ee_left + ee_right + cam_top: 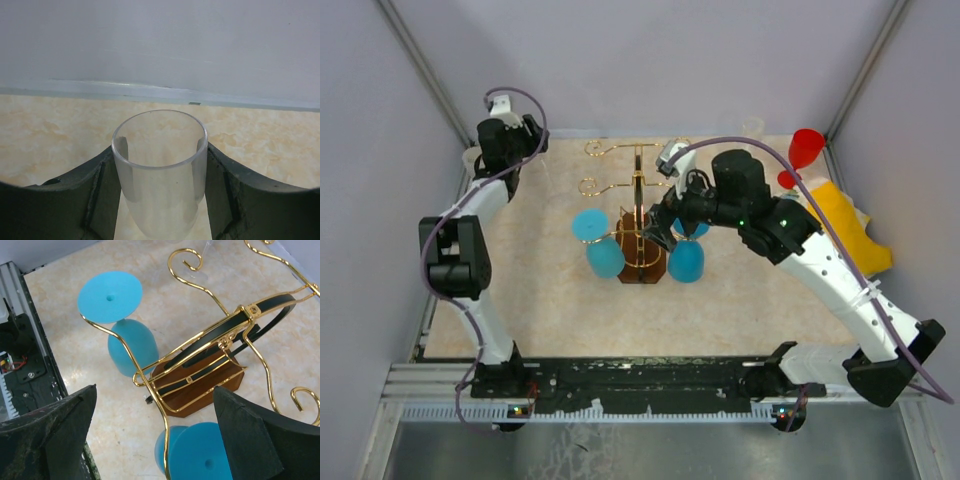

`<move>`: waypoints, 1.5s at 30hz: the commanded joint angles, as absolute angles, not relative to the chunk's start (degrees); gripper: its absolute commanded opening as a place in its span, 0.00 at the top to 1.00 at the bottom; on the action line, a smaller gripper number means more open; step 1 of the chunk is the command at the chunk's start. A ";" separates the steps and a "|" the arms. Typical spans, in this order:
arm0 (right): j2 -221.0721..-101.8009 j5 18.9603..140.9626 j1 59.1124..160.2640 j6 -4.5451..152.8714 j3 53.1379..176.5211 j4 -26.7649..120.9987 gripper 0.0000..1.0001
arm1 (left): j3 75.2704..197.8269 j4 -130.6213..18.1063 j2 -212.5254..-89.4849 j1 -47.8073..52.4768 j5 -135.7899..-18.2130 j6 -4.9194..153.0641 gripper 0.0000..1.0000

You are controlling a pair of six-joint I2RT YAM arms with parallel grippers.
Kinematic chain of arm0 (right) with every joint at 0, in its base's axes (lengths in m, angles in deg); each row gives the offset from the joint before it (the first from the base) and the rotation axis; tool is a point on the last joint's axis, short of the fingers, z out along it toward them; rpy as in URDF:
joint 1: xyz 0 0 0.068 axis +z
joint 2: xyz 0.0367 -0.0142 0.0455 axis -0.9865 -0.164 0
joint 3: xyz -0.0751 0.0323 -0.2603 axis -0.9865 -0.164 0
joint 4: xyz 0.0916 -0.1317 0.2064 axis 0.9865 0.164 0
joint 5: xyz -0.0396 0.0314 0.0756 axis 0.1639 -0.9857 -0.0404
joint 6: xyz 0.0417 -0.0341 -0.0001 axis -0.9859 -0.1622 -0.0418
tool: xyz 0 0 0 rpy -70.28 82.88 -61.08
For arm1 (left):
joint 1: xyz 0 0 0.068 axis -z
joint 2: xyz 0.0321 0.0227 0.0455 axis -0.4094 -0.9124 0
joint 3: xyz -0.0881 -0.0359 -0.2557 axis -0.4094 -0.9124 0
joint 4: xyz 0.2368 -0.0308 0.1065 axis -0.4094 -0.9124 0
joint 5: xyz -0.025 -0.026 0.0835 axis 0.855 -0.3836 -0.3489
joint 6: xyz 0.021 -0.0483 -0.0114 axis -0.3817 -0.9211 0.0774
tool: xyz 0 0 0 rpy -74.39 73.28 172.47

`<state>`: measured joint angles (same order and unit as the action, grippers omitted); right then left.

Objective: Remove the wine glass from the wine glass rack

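Note:
The gold wire wine glass rack stands mid-table on its brown wooden base. Two blue wine glasses hang upside down from it. One is on the left and one on the right. My right gripper is open just above the right-hand blue wine glass, whose foot lies between the wide-apart fingers, untouched. The other blue wine glass hangs beyond. My left gripper is at the table's far left corner. Its fingers press both sides of a clear glass.
A red wine glass and a yellow object sit at the back right, behind my right arm. Gold arms with curled loops stick out from the rack around the right gripper. The back wall is close in front of the left gripper.

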<state>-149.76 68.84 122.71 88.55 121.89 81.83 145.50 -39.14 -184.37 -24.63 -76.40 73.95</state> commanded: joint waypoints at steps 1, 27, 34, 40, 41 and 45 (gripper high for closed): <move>-148.35 68.47 121.20 89.00 121.00 79.40 0.01 | 146.45 -28.56 -186.68 -23.29 -80.98 77.70 0.62; -154.70 64.93 116.01 90.12 121.12 77.99 0.01 | 133.54 17.33 -196.88 -18.25 -95.61 93.60 0.46; -155.54 64.36 115.68 89.78 121.09 77.90 0.01 | 130.92 23.47 -197.83 -18.01 -95.63 93.66 0.31; -155.59 63.48 115.37 88.86 121.47 77.55 0.01 | 130.82 19.09 -196.26 -18.01 -94.58 91.44 0.14; -155.52 63.38 115.30 88.81 121.59 77.61 0.01 | 131.18 18.06 -196.28 -18.01 -94.43 91.29 0.11; -154.78 63.83 115.28 88.80 121.68 78.19 0.01 | 130.75 17.40 -195.40 -17.97 -94.32 90.45 0.00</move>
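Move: The left hand holds a clear wine glass by the bowl, its foot tilted back; the table spot for it is just under the hand, about 1 cm ahead and some 18 cm down. Another clear glass stands about 14 cm to the left and 3 cm back. From the right hand, the right blue glass hangs roughly 5 cm right, 1 cm ahead and 16 cm lower, the left blue glass 15 cm left, 1 cm ahead, and the rack's middle 4 cm left, 8 cm ahead, all at a similar depth. The left fingers let go of the clear glass's bowl, opening wide at the end, after the hand has eased forward 2 cm and back again while tipping its fingertips up some 30 degrees and rolling its left side up a little, to stand the glass upright. Meanwhile the open right hand sinks about 4.5 cm and goes 4 cm forward towards the right blue glass, then waits above it, untouched. ##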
